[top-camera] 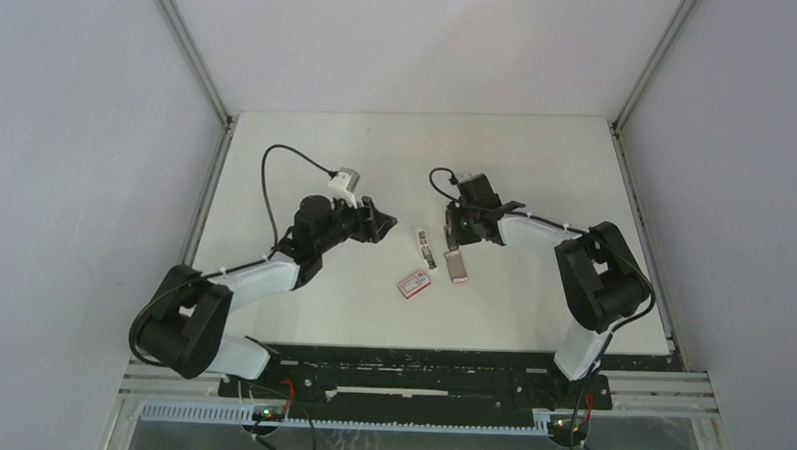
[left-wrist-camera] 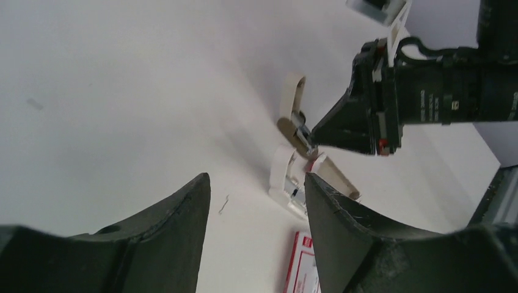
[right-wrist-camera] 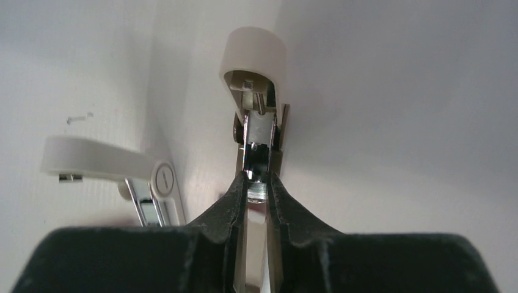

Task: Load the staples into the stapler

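Observation:
The small white stapler (top-camera: 426, 244) lies open between my grippers. One white arm with a metal rail (right-wrist-camera: 146, 183) rests on the table. Just ahead of my right fingertips a white cap (right-wrist-camera: 253, 61) stands over a shiny channel; whether the two parts are joined I cannot tell. My right gripper (right-wrist-camera: 257, 178) (top-camera: 452, 233) is shut on a narrow shiny metal piece at that channel's near end. The flat tray of staples (top-camera: 457, 267) (left-wrist-camera: 339, 181) lies right under it. My left gripper (left-wrist-camera: 256, 180) (top-camera: 377, 222) is open and empty, left of the stapler (left-wrist-camera: 282, 174).
A red-and-white box sleeve (top-camera: 413, 283) (left-wrist-camera: 302, 268) lies in front of the stapler. One loose bent staple (left-wrist-camera: 223, 204) sits on the white table (top-camera: 307, 152) between my left fingers. Grey walls close in the left, right and back edges.

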Motion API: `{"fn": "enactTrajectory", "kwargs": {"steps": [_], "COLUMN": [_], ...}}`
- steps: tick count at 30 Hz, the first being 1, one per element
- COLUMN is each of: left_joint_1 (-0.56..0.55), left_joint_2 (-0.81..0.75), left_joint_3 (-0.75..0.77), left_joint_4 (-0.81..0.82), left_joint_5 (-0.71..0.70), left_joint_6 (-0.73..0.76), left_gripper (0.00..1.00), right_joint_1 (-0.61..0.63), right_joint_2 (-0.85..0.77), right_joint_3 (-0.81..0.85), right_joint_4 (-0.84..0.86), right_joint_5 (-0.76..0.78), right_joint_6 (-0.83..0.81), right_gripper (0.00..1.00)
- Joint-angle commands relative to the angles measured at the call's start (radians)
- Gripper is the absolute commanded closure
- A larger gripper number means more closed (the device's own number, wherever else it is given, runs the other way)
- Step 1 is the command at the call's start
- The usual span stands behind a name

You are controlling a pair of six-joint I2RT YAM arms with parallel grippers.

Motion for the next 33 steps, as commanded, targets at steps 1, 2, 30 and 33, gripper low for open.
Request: {"fn": "enactTrajectory", "kwargs": {"steps": [1,2,30,33], "left_joint_1": [-0.049,-0.062,-0.171,-0.174], "left_joint_2": [0.092,0.11,0.611,0.624], "left_joint_3": [0.127,0.148,0.617,0.63], "left_joint_4": [0.096,0.098,-0.094,-0.117], "left_joint_5": [0.107,0.115,0.283,0.288], "left_joint_6": [-0.023,-0.018,0.152,0.159], "left_gripper": [0.38,0.38,0.39,0.42], "right_joint_1": [0.007,0.008,-0.013,-0.012], "right_joint_2": [-0.088,-0.107,-0.39,-0.374], "right_joint_3": [-0.069,-0.087,-0.279,-0.276], "right_joint_4": [-0.054,-0.055,0.128,0.134], "right_joint_5": [-0.056,-0.063,-0.147,-0.142], "right_joint_6": [0.04,0.043,0.03,0.03], "right_gripper": [0.92,0.93,0.91,0.91]}}
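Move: Just ahead of the right hand, which still pinches the strip of staples at the near end of its rail, stands the opened grey stapler, its middle about 3 cm forward, 1 cm left and 1 cm lower. The white stapler is 6 cm left of that hand and 1 cm back; the open staple carton is 5 cm back and 1 cm right, both some 2 cm lower. From the left hand, the grey stapler is about 4 cm ahead, 14 cm right and 12 cm below. Drawing back about 5 cm towards the base, the right hand drags the grey stapler along at its rail end, then rises some 5 cm clear of it, tilting slightly and keeping its pinch on the staples. Meanwhile the left hand sweeps about 15 cm right towards the grey stapler, turning clockwise some 25 degrees and finally sinking over it, fingers open. ##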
